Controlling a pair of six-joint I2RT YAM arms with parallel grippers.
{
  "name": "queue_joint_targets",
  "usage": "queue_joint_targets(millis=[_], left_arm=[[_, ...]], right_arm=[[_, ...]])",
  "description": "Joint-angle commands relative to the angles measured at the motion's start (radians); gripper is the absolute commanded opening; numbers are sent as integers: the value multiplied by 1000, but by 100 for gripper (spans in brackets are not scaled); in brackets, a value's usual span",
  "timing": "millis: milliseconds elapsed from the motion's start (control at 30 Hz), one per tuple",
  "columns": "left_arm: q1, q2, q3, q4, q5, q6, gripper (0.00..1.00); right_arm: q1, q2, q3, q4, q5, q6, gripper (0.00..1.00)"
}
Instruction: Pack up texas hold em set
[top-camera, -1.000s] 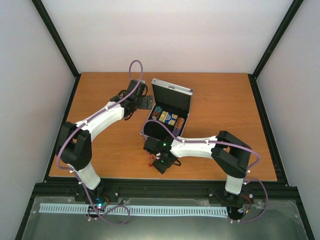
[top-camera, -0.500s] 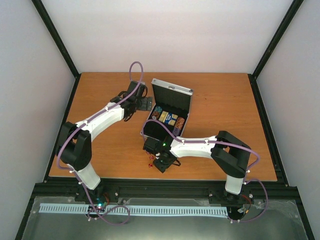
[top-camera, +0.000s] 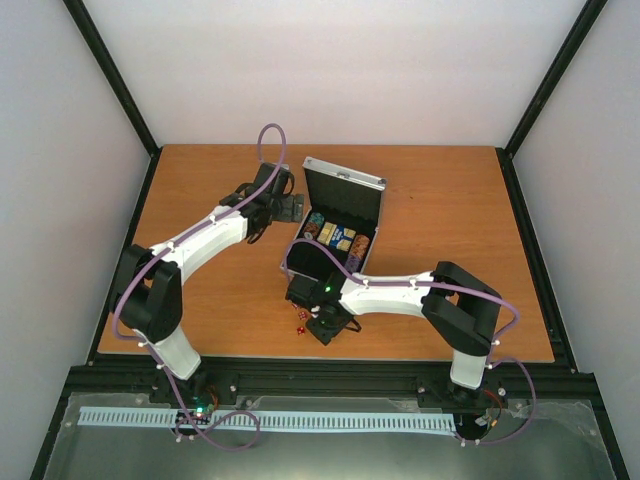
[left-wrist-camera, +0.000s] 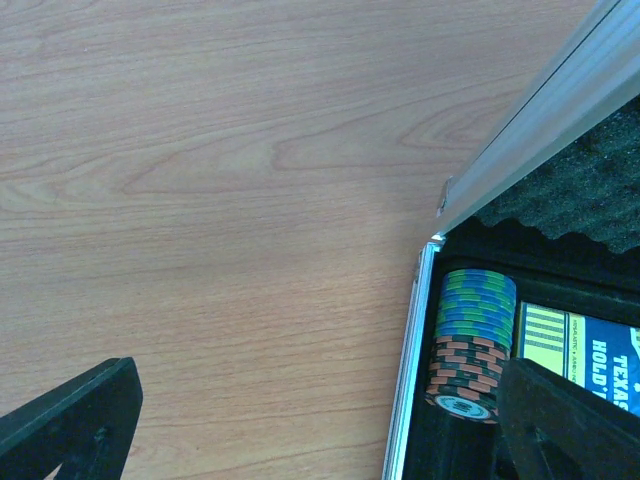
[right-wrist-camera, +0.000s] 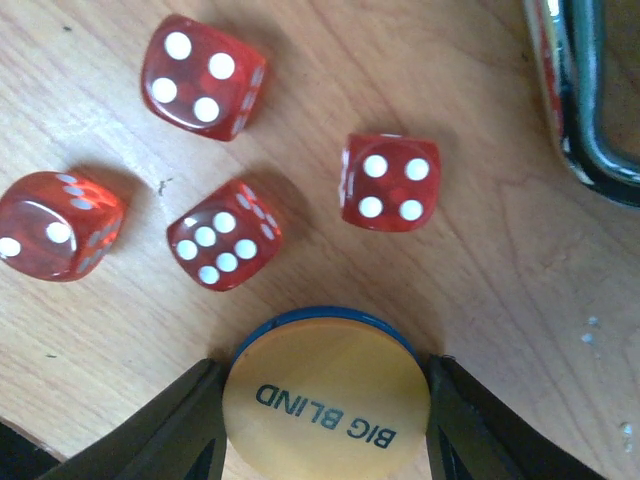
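The silver case (top-camera: 312, 262) stands open mid-table, lid (top-camera: 343, 195) upright, holding striped poker chips (left-wrist-camera: 472, 340) and the blue-yellow card deck (left-wrist-camera: 590, 345). My left gripper (top-camera: 290, 207) hangs open over the case's left rim (left-wrist-camera: 410, 370), one finger above the wood and one above the lining. In front of the case my right gripper (right-wrist-camera: 325, 420) is low on the table. Its fingers (right-wrist-camera: 175, 430) press both sides of the orange disc (right-wrist-camera: 325, 400) marked BIG BLIND, which lies on a blue disc. Several red dice (right-wrist-camera: 224, 235) lie just beyond it.
The case's metal handle (right-wrist-camera: 585, 110) is close to the right of the dice. Black frame rails (top-camera: 330, 372) run along the table's near edge, and white walls enclose the other sides.
My right gripper's jaws have narrowed onto the orange disc. Neither arm has shifted noticeably in the top view.
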Motion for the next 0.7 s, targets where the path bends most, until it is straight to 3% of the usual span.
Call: queue_joint_targets(millis=[0, 400, 667], left_arm=[[-3, -36, 6, 8, -18, 12, 100], [-3, -88, -10, 3, -26, 11, 100], [-3, -128, -19, -5, -40, 18, 100]], right_arm=[[-12, -6, 19, -65, 77, -3, 29], [-74, -80, 126, -150, 121, -59, 29], [-226, -58, 236, -121, 121, -142, 29]])
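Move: The button, already gripped by the right hand, is bound for the case's empty front floor, about 15 cm ahead of that hand, 3 to its left and nearly level. The dice cluster sits some 3 cm ahead and 5 left, the case handle 9 ahead and 5 left, the purple chips inside about 18 ahead and 6 right. From the left hand that floor lies some 11 cm back, 10 right and 14 below. The BIG BLIND button comes up off the table, pinched between the right fingers, which keep their hold: first a short slide right and forward, then a quickening climb forward, about 7 cm out and 6 up, towards the case's front edge, the fingertips swinging outward some 10 degrees. The left hand, empty and wide open, rises about 3 cm beside the case. ##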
